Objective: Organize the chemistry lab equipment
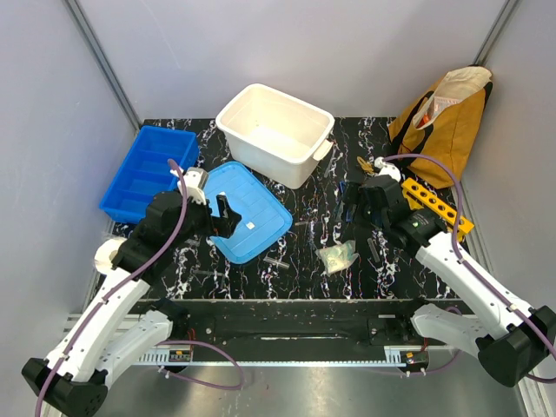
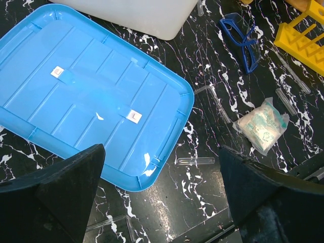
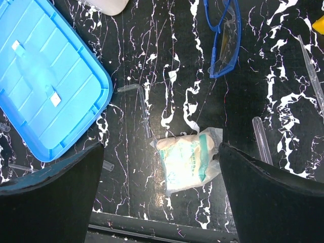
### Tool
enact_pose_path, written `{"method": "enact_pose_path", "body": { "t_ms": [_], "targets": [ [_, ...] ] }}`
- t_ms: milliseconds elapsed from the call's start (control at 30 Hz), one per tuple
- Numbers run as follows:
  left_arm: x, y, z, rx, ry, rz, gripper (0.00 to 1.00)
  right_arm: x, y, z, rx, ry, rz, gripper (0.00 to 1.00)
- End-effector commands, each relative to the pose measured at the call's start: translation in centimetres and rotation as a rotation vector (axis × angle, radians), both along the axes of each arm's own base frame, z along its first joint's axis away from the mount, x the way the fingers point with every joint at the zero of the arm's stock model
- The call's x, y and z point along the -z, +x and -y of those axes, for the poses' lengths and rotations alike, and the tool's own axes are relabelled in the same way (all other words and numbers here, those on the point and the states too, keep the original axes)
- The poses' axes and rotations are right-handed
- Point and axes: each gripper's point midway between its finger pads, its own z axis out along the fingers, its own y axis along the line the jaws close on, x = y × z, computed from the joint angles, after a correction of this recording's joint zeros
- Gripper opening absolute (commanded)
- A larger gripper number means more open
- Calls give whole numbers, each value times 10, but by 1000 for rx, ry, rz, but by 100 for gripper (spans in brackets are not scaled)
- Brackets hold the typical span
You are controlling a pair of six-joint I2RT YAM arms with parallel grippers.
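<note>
On the black marbled table lie the blue-rimmed safety glasses (image 3: 223,40) (image 2: 242,43), a pale soft wad in a clear bag (image 1: 337,256) (image 3: 188,158) (image 2: 261,125) and thin clear tubes (image 2: 196,161) (image 3: 261,139) (image 1: 276,261). The yellow-orange rack (image 1: 437,204) (image 2: 304,33) stands at the right. My left gripper (image 1: 228,217) (image 2: 162,202) hangs open over the near corner of the blue lid (image 2: 96,96), holding nothing. My right gripper (image 1: 354,198) (image 3: 159,197) is open above the table, with the wad lying between its fingers in its wrist view. It holds nothing.
A large white tub (image 1: 274,130) stands at the back centre, its blue lid (image 1: 246,211) flat in front of it. A blue divided tray (image 1: 148,172) sits at the left edge. A mustard bag (image 1: 447,117) leans at the back right, behind the rack.
</note>
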Motion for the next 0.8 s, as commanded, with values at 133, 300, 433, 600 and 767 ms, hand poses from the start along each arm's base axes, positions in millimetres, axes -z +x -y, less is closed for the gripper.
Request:
{"method": "enact_pose_path", "body": {
  "t_ms": [133, 300, 433, 600, 767],
  "targets": [
    [-20, 7, -4, -32, -22, 72, 99, -2, 5, 9, 45, -38, 2, 100],
    [-20, 1, -15, -70, 1, 70, 98, 3, 8, 18, 102, -98, -43, 100],
    [-25, -9, -20, -73, -26, 124, 98, 18, 4, 40, 177, -232, -133, 100],
    [-34, -8, -21, -75, -38, 163, 98, 53, 13, 56, 216, -276, -289, 67],
    [-33, -10, -23, -88, -24, 158, 96, 94, 22, 72, 239, -244, -447, 48]
  ]
}}
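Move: The short glass tube lies about 10 cm to the right of the right hand, some 2 cm ahead and 16 cm below. The long glass tube stands 6 cm to the right of the short one and 3 cm farther out. The bag lies almost right under this hand, with the blue glasses about 15 cm ahead and 3 cm to its right. From the left hand, the short tube is some 39 cm to the right, 4 cm ahead and 20 cm below. Swing the right gripper down and to the right, gathering speed, off the bag towards the short glass tube: some 8 cm down and 6 cm right. Tip the fingers about 20 degrees further down, turning them a little clockwise, and close them to roughly half on the way, touching nothing yet. Ease the empty left gripper about 2 cm up, left and slightly back. ##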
